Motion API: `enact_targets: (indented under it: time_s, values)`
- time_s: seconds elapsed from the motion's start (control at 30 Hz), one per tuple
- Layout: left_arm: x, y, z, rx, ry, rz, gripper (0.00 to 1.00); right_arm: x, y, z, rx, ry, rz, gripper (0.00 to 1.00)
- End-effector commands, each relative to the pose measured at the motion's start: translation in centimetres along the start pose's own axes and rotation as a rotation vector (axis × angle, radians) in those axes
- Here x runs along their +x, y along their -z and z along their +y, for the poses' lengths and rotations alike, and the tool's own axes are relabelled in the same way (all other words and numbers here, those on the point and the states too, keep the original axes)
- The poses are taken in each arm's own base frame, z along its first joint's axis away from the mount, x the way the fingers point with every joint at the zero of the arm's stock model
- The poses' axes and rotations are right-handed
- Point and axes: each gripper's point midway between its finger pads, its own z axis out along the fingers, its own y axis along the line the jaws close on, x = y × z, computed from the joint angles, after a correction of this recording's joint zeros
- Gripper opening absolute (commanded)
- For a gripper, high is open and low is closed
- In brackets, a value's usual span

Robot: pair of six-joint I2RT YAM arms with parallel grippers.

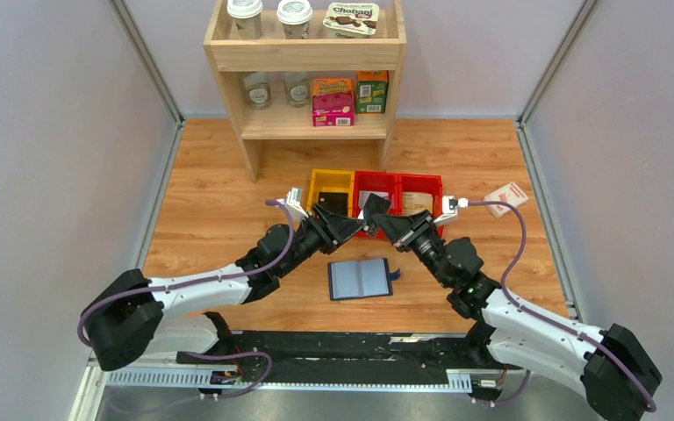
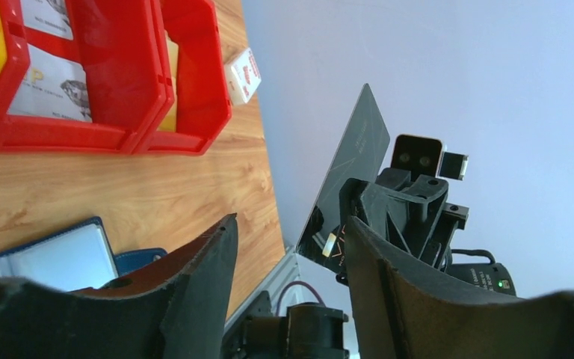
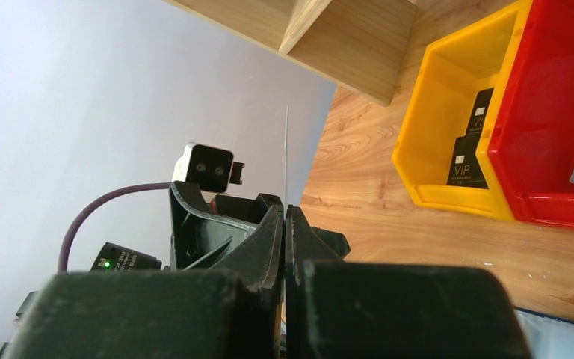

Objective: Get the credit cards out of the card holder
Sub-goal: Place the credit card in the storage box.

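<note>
The navy card holder [image 1: 360, 279] lies open on the table, its pale sleeves facing up; its corner also shows in the left wrist view [image 2: 45, 258]. My right gripper [image 1: 384, 221] hangs above and behind it, shut on a black credit card [image 1: 375, 204] that stands upright. That card [image 2: 355, 168] faces the left wrist camera and appears edge-on [image 3: 286, 142] above the shut right gripper [image 3: 285, 213]. My left gripper [image 1: 351, 228] is open and points at the card; the card's lower corner shows in the gap of the left gripper [image 2: 288, 228], untouched. Two more black credit cards [image 3: 469, 161] lie in the yellow bin [image 3: 437, 168].
A yellow bin [image 1: 331, 178] and two red bins [image 1: 399, 180] sit in a row just behind the grippers. A wooden shelf [image 1: 307, 54] with cups and boxes stands at the back. A white-and-red box [image 1: 505, 195] lies at the right. Walls close both sides.
</note>
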Motion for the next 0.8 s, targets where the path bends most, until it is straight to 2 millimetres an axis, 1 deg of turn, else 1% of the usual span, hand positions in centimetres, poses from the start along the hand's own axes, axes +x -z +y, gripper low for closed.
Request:
enact_targets:
  time_s: [0.0, 0.03, 0.07, 0.17, 0.2, 0.23, 0.27, 0.3, 0.33, 0.37, 0.43, 0.5, 0.57, 0.63, 0.67, 0.7, 0.73, 0.77]
  values:
    - [0.1, -0.3, -3.3, 0.113, 0.055, 0.013, 0.56, -1.3, -0.5, 3.2, -0.097, -0.002, -0.044, 0.00]
    - [0.1, -0.4, -3.3, 0.117, 0.058, 0.012, 0.54, -1.3, -0.5, 3.2, -0.099, -0.004, -0.044, 0.00]
    - [0.2, -0.4, -3.4, 0.122, 0.069, 0.015, 0.50, -1.2, -0.5, 3.1, -0.097, -0.003, -0.045, 0.00]
    - [0.5, -0.5, -3.5, 0.145, 0.097, 0.019, 0.42, -1.2, -0.5, 3.0, -0.097, -0.009, -0.045, 0.00]
    - [0.5, -0.6, -3.4, 0.145, 0.109, 0.020, 0.36, -1.1, -0.5, 2.9, -0.094, -0.009, -0.043, 0.00]
    - [0.6, -0.6, -3.5, 0.158, 0.115, 0.022, 0.33, -0.9, -0.4, 2.8, -0.092, -0.011, -0.039, 0.00]
    - [0.4, -0.6, -4.0, 0.178, 0.124, 0.017, 0.28, -0.9, -0.4, 2.7, -0.088, -0.015, -0.040, 0.00]
    - [0.6, -0.6, -3.7, 0.174, 0.127, 0.018, 0.25, -0.8, -0.3, 2.6, -0.086, -0.018, -0.039, 0.00]
    - [0.4, -0.6, -3.8, 0.184, 0.134, 0.013, 0.17, -0.7, -0.3, 2.4, -0.083, -0.020, -0.037, 0.00]
    - [0.5, -0.5, -3.6, 0.180, 0.136, 0.012, 0.11, -0.7, -0.2, 2.2, -0.080, -0.019, -0.036, 0.00]
    - [0.5, -0.3, -3.4, 0.174, 0.147, 0.009, 0.03, -0.6, -0.1, 2.1, -0.078, -0.013, -0.033, 0.00]
    - [0.4, 0.0, -3.1, 0.169, 0.152, 0.002, 0.00, -0.6, 0.0, 1.9, -0.069, 0.008, -0.031, 0.07]
    - [0.2, 0.4, -2.8, 0.162, 0.138, -0.003, 0.00, -0.7, 0.3, 1.4, -0.048, 0.038, -0.035, 0.14]
    - [0.0, 0.7, -2.4, 0.130, 0.093, 0.009, 0.00, -0.9, 0.6, 0.8, -0.023, 0.075, -0.040, 0.27]
    - [0.0, 0.8, -2.1, 0.085, 0.071, 0.026, 0.00, -1.0, 0.7, 0.5, -0.007, 0.088, -0.044, 0.37]
    - [0.1, 0.9, -1.4, 0.050, 0.022, 0.056, 0.00, -1.1, 1.0, 0.3, 0.007, 0.107, -0.045, 0.45]
    - [0.4, 1.2, -1.4, 0.014, -0.003, 0.100, 0.00, -1.2, 1.2, 0.0, 0.028, 0.136, -0.040, 0.51]
    - [0.1, 1.3, -0.7, -0.017, -0.062, 0.106, 0.00, -1.2, 1.4, -0.5, 0.051, 0.162, -0.033, 0.58]
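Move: My right hand still pinches the black credit card, whose middle is about 2 cm to the right, 1 cm ahead and 2 cm above my open left hand. From the right hand the card's middle is about 2 cm to the left, 1 cm ahead and 1 cm up. Far below the left hand, some 20 cm down, the yellow bin lies roughly 15 cm ahead and 7 cm left, the middle red bin 15 cm ahead and 4 cm right. The open card holder lies about 4 cm back, straight below. I take the card over in mid-air: my left hand eases about 1 cm right onto it, rising some 2 cm and rolling about 10 degrees with its left side down, as its fingers shut and pinch the card. My right hand holds nearly still, then opens about halfway and lets go, while the left starts drawing back to the left, sinking slightly. ##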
